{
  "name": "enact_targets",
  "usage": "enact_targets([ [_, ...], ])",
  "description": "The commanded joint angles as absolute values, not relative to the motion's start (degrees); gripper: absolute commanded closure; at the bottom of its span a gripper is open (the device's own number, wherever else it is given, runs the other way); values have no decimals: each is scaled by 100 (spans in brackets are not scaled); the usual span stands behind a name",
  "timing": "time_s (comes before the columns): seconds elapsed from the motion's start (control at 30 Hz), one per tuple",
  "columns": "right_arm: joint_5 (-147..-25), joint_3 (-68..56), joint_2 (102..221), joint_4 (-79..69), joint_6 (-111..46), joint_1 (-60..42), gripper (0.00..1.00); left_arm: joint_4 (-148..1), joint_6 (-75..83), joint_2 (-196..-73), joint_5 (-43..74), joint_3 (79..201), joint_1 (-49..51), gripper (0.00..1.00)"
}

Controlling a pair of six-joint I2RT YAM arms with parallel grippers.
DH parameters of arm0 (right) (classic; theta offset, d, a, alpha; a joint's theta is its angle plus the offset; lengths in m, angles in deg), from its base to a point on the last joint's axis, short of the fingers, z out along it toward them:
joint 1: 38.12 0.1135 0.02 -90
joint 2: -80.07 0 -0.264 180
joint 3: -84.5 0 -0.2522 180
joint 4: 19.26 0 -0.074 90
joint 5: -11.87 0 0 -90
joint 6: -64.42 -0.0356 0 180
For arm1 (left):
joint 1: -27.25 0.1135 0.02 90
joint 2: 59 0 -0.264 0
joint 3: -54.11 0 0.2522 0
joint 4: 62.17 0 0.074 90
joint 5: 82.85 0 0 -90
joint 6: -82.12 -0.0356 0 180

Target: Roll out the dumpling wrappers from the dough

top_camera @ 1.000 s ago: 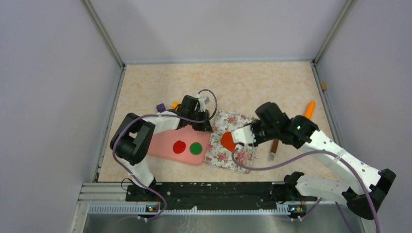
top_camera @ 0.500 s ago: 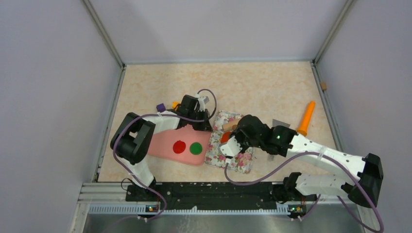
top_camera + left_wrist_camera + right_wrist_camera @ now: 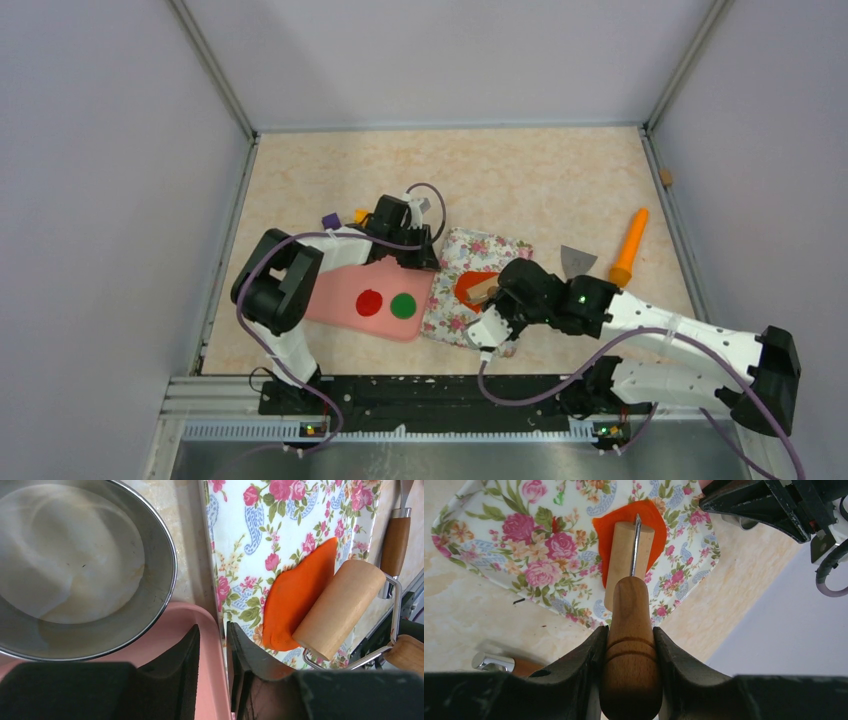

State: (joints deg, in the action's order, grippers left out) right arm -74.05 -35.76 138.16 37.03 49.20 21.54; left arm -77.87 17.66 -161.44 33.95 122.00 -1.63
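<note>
The orange-red dough (image 3: 466, 283) lies flattened on the floral tray (image 3: 470, 245). My right gripper (image 3: 630, 630) is shut on the wooden handle of a small roller (image 3: 626, 560), whose drum rests on the dough (image 3: 621, 512). Two dumpling wrappers, a red disc (image 3: 370, 303) and a green disc (image 3: 403, 305), lie on the pink tray (image 3: 340, 300). My left gripper (image 3: 213, 626) stands astride the pink tray's rim (image 3: 165, 635) beside the floral tray (image 3: 250, 530), its jaws slightly apart. From the left wrist, the roller (image 3: 340, 607) covers the dough's (image 3: 295, 600) right side.
A steel bowl (image 3: 75, 570) sits just beyond the pink tray. An orange carrot-shaped stick (image 3: 630, 245) and a metal-bladed scraper (image 3: 577, 262) lie right of the floral tray. A small purple piece (image 3: 329, 220) lies behind the left gripper. Walls enclose the table on three sides.
The right arm has swung in over the floral tray and drawn the roller nearer across the dough. The left arm has stayed in place.
</note>
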Motion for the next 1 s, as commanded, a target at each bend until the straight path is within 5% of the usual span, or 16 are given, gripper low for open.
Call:
enact_targets([
  [0.0, -7600, -3739, 13549, 3828, 4755, 2270, 100, -7870, 1505, -16182, 3111, 12301, -211, 70],
  [0.17, -7648, -3863, 13582, 3975, 4500, 2284, 100, -8102, 1417, -16382, 2803, 12417, -272, 76],
  [0.4, -8173, -3928, 13605, 4868, 4271, 2375, 100, -8291, 1484, -16708, 2347, 12582, -294, 100],
  [0.97, -8404, -2874, 13520, 5730, 3904, 2533, 100, -8190, 1709, -16834, 2403, 12657, -298, 100],
])
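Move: The orange dough lies on the floral tray some 8 cm ahead of the right hand, 5 cm to its left and 11 cm below; the roller it grips already rests over the dough. The tray's bare near part is about 2 cm ahead and 3 cm left, the scraper 9 cm ahead and 12 cm right. From the left hand the dough is about 4 cm back and 8 cm right; the tray rims meet right under its fingertips, the metal ring 4 cm ahead and 4 cm left. The wooden roller is drawn back off the dough onto the tray's near part, the right hand keeping its grip on the handle and pulling about 5 cm back, slightly right, sinking a little and easing up at the very end, while the wrist swings some 10 degrees steeper. Meanwhile the left fingers close at the meeting rims, pinching the edge, and shift about 1 cm forward and right. ##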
